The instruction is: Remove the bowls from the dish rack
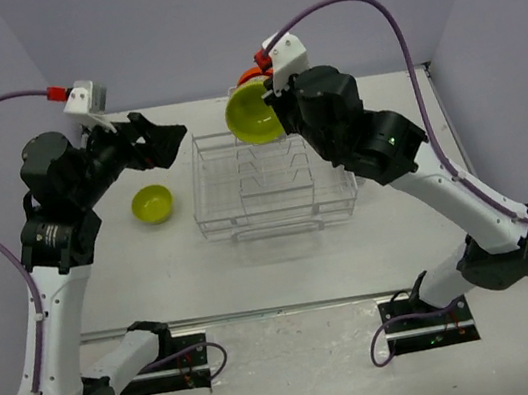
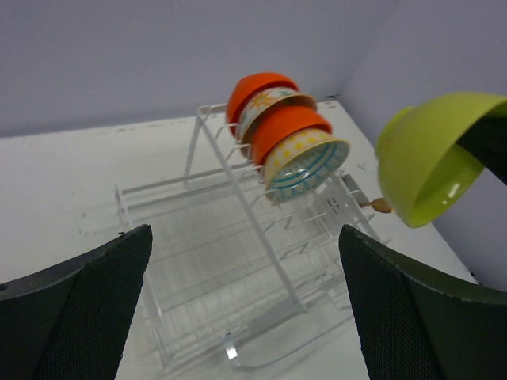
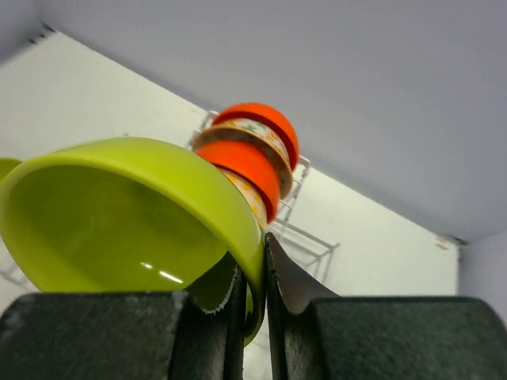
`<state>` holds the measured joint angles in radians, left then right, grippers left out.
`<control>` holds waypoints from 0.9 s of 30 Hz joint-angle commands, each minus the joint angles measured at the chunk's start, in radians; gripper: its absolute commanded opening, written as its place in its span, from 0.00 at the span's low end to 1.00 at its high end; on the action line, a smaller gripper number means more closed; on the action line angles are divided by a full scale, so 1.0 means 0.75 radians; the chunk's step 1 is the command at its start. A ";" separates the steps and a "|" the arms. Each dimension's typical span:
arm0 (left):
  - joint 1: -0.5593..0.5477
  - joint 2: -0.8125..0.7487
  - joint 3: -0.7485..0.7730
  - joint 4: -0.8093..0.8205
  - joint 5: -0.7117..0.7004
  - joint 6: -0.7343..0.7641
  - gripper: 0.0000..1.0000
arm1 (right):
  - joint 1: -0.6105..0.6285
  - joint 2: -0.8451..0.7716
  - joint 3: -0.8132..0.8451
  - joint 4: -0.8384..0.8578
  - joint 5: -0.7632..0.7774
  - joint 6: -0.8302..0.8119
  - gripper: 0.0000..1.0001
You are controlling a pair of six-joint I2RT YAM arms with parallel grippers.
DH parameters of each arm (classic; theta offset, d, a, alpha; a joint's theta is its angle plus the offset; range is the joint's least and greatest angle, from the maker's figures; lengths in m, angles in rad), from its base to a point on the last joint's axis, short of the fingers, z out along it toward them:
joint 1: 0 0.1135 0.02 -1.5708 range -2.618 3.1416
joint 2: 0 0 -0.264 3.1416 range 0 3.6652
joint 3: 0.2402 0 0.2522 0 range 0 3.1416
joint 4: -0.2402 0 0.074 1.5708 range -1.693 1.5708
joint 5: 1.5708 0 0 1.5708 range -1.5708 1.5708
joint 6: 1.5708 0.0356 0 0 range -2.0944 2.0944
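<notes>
My right gripper (image 1: pixel 276 106) is shut on the rim of a lime-green bowl (image 1: pixel 252 113), one finger inside and one outside, and holds it tilted in the air above the back of the white wire dish rack (image 1: pixel 271 181). In the right wrist view the gripper (image 3: pixel 253 269) pinches that bowl (image 3: pixel 119 214). Several bowls stand on edge in the rack's slotted section: orange-red ones (image 2: pixel 265 87) and patterned cream ones (image 2: pixel 309 162). A second lime-green bowl (image 1: pixel 152 204) sits upright on the table left of the rack. My left gripper (image 1: pixel 168 137) hovers open and empty at the rack's left.
Grey walls close off the table at the back and both sides. Purple cables (image 1: pixel 353 2) arc over both arms. The rack's low basket part (image 2: pixel 214 261) holds nothing that I can see. The arm bases stand at the near edge.
</notes>
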<state>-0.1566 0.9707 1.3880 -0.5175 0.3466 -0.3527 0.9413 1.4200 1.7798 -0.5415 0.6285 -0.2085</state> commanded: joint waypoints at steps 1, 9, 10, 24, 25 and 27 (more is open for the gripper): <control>-0.169 0.123 0.233 0.042 0.100 0.106 1.00 | -0.011 0.186 0.383 -0.470 -0.148 0.533 0.00; -0.523 0.211 0.324 -0.016 -0.253 0.331 1.00 | -0.024 0.260 0.462 -0.538 -0.224 0.761 0.00; -0.546 0.231 0.330 -0.056 -0.383 0.359 0.98 | -0.024 0.264 0.480 -0.542 -0.218 0.769 0.00; -0.746 0.495 0.501 -0.251 -0.887 0.311 0.00 | -0.022 0.277 0.480 -0.595 -0.200 0.818 0.00; -0.744 0.497 0.505 -0.247 -0.898 0.303 0.00 | -0.018 0.271 0.474 -0.591 -0.196 0.818 0.00; -0.746 0.493 0.501 -0.239 -0.941 0.274 0.00 | -0.018 0.250 0.450 -0.571 -0.202 0.818 0.00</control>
<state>-0.7254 1.3628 1.7111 -0.7063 -0.2398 -0.1303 0.9245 1.6505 2.1139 -0.9970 0.4782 0.3824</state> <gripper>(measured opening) 0.118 0.115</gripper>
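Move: About 19 cm to the left hand's right and 4 cm ahead, nearly level with its open fingers, hangs the held green bowl. The other green bowl stands on the table some 9 cm ahead, 12 cm left and 33 cm below the left hand. From the right hand, the held bowl's middle is about 6 cm left, 1 cm ahead and 2 cm below; the patterned bowl in the rack sits 13 cm ahead, 3 cm left, 15 cm below. Reaching right some 11 cm to the held green bowl, the left hand first arcs up and slightly back, then comes forward and down, rolling its left side up about 25 degrees as its fingers close and pinch the bowl's near left rim. The right hand keeps its pinch on the opposite rim, brings the bowl left, rises briefly, then sinks to a net 5 cm lower, tipping its fingers downward, and steadies. ##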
